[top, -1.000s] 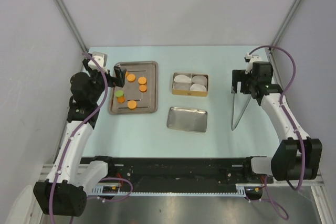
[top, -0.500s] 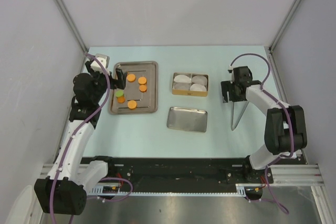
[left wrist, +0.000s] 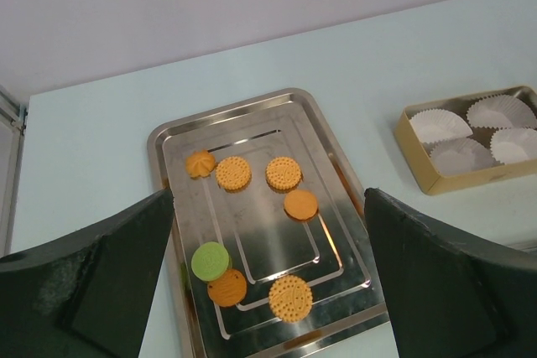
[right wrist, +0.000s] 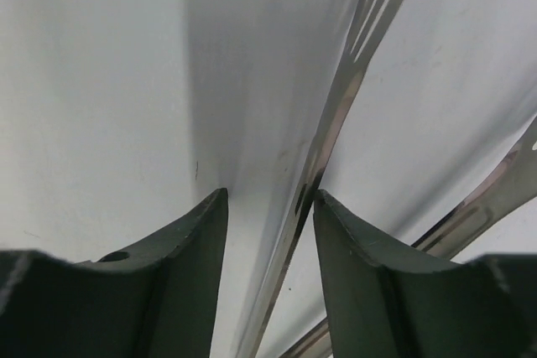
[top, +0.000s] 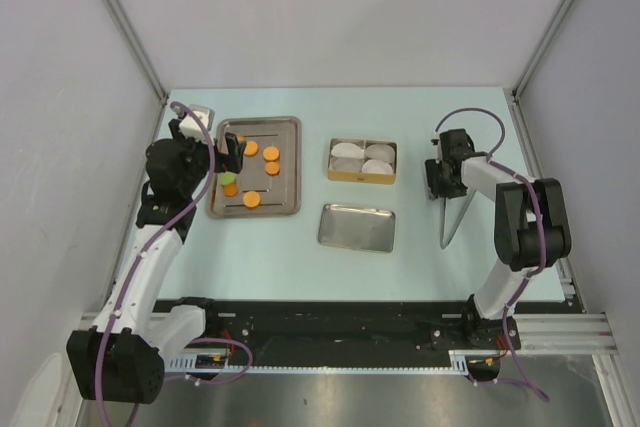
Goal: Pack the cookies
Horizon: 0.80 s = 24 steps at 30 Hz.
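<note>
Several orange cookies (left wrist: 290,298) and one green cookie (left wrist: 210,260) lie on a steel tray (left wrist: 252,224). In the top view the cookies (top: 271,154) and their tray (top: 285,202) sit at the left. My left gripper (left wrist: 268,199) hovers above the tray's near end, open wide and holding nothing; from above, the left gripper (top: 222,159) is at the tray's left edge. My right gripper (right wrist: 268,199) is low over the table, open, its fingers on either side of one arm of the metal tongs (right wrist: 331,136). That arm lies close against the right finger. From above, the right gripper (top: 440,185) is at the upper end of the tongs (top: 455,217).
A tan box (top: 362,160) with white paper liners stands mid-table and also shows in the left wrist view (left wrist: 470,136). A smaller steel tray (top: 357,227) lies in front of the box. Frame posts and grey walls close in both sides.
My right gripper has moved left and down onto the tongs' upper end, and its jaws have narrowed around one arm. My left gripper has shifted slightly over the cookie tray, still wide open.
</note>
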Motion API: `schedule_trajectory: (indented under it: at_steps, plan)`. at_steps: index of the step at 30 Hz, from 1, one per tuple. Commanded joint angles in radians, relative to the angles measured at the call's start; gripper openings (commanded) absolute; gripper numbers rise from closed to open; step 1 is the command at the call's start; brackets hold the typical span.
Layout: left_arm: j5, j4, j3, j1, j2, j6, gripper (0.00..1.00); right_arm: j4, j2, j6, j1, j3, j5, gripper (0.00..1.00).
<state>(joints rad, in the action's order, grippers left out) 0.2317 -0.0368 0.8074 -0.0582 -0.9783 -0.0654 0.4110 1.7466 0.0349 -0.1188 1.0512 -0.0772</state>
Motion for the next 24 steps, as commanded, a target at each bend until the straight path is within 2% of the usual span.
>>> schedule_trajectory:
  at_steps: [1,2,10,12,18,24]
  plan:
    - [0.011,-0.048,-0.013,-0.006,0.009,-0.025,1.0,-0.017,0.034,-0.015,0.028,0.061,0.059,0.45]
    - [0.011,-0.048,-0.016,-0.005,0.009,-0.025,1.0,-0.015,0.043,-0.018,0.03,0.067,0.062,0.39]
    - [0.015,-0.055,-0.033,-0.006,0.003,-0.028,1.0,0.008,0.1,-0.03,0.025,0.138,0.094,0.13]
    - [0.02,-0.057,-0.037,-0.009,0.003,-0.03,1.0,0.015,0.113,-0.059,0.022,0.162,0.097,0.01]
    - [0.018,-0.103,-0.076,-0.035,-0.008,-0.024,1.0,0.044,0.114,-0.111,0.021,0.236,0.135,0.0]
    - [0.015,-0.216,-0.146,-0.072,-0.014,-0.03,1.0,0.055,0.054,-0.168,0.005,0.296,0.152,0.0]
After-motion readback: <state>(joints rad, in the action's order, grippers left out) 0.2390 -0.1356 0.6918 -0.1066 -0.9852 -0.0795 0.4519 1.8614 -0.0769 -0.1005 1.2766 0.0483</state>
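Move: The tongs lie open as a V right beneath the right hand. The middle of their left prong is about 3 cm back and 1 cm right of the hand, some 1 cm lower; the right prong's middle is about 5 cm back and 6 cm right. The cookie box sits roughly 22 cm left and 8 cm ahead. The left hand has the baking tray's middle about 7 cm ahead, 4 cm right and 26 cm below. The half-open right fingers shut on the tongs' left prong and pinch it while the hand already slides forward just above the table. Still gripping, it carries on forward, about 5 cm in all, veering left towards the cookie box and rising 2 to 3 cm late on, its left side rolling up some 10 degrees. The left hand, wide open, sinks towards the baking tray, easing right near the end. ##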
